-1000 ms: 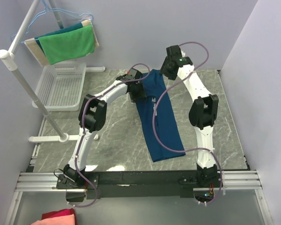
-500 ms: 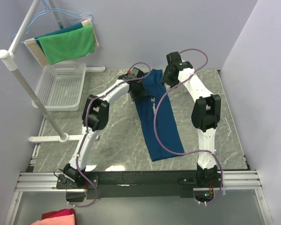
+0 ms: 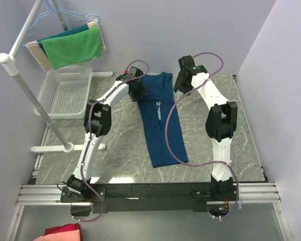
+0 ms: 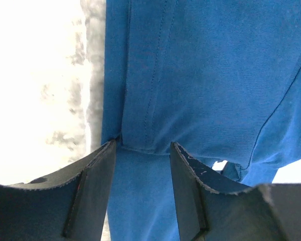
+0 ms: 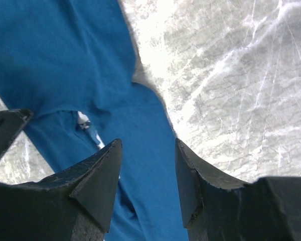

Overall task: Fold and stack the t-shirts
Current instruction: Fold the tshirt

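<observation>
One navy blue t-shirt (image 3: pixel 163 135) lies on the marble table as a long narrow strip running from the back toward the front, with a small white label (image 3: pixel 159 108) showing. Its back end is spread wider, between my two grippers. My left gripper (image 3: pixel 139 94) sits at that end's left corner, jaws apart, fingertips down at a folded hem of the t-shirt (image 4: pixel 205 75), left gripper (image 4: pixel 143 143). My right gripper (image 3: pixel 180 87) sits at the right corner, also open, over the edge of the t-shirt (image 5: pixel 55 55), right gripper (image 5: pixel 148 141). Nothing is pinched between either pair of fingers.
A white basket (image 3: pixel 65 93) stands at the back left under a rack (image 3: pixel 30 95) hung with a green cloth (image 3: pixel 72 47). A red/pink cloth (image 3: pixel 62 233) lies off the table at the front left. The right arm's purple cable (image 3: pixel 166 131) hangs over the shirt. Walls close in behind and on the right.
My left gripper has moved left and back. The t-shirt slid left with it, and its back end spread wider. My right gripper came down beside the shirt's right corner.
</observation>
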Robot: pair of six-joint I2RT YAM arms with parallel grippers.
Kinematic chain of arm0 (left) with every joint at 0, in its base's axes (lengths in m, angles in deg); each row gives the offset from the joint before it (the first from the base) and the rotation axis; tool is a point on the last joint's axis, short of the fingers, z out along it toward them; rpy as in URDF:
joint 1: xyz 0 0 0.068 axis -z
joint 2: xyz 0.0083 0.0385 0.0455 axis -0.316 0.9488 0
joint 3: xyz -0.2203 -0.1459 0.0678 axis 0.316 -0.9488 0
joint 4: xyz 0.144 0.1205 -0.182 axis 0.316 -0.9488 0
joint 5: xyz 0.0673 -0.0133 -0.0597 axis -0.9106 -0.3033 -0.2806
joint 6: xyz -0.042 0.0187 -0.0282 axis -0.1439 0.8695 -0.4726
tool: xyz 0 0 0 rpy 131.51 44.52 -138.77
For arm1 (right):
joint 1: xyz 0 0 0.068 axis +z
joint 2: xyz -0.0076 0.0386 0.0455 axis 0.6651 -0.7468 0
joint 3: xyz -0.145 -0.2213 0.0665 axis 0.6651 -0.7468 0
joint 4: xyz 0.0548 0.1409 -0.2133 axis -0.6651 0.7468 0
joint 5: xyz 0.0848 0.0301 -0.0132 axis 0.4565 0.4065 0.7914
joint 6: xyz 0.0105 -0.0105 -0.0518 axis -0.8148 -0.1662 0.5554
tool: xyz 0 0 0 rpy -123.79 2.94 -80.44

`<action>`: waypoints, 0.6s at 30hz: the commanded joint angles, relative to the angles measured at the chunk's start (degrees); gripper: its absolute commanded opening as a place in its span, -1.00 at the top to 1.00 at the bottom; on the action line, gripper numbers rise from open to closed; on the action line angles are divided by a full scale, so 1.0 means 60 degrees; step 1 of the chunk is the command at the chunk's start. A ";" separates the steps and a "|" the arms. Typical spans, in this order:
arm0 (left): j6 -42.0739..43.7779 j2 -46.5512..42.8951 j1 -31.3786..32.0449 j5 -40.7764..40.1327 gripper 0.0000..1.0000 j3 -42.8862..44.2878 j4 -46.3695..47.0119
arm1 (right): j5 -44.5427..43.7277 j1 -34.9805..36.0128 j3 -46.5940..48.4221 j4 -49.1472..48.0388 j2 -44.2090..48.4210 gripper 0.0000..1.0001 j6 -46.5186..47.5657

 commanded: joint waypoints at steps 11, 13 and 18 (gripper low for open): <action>0.1337 -0.2920 0.0093 0.0121 -0.08 -0.2474 0.0403 | -0.0048 0.0019 -0.0871 0.1300 0.1790 -0.08 0.0079; 0.1264 -0.4190 0.0474 -0.0157 -0.11 -0.3705 0.0506 | -0.0019 0.0019 -0.2333 0.1228 0.2519 -0.10 0.0167; -0.0095 -0.5983 0.1120 -0.0231 -0.13 -0.6266 0.0301 | 0.0318 0.0019 -0.5951 -0.0194 0.4776 -0.14 0.0198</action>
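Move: The t-shirt lies as a long strip running back towards the robot. Its near hem's left corner is about 35 cm back and 5 cm right of the low left hand; from the right hand, the hem's right corner is roughly 34 cm back, 4 cm right and 10 cm below. From the left hand, the folded-in sleeves centre 7 cm ahead and 6 cm right, and the white print sits 5 cm back and 7 cm right. The left hand lingers at the strip's left edge by the folded-in sleeves, then lifts off with its fingers still half open and draws back about 10 cm towards the near hem while rising some 5 cm and turning slightly clockwise. The right hand, already clear above the strip's right side and empty, eases back and then speeds up, covering about 11 cm towards the near hem along that side, first rising a little and then sinking again as its fingers tip closer to straight down. ##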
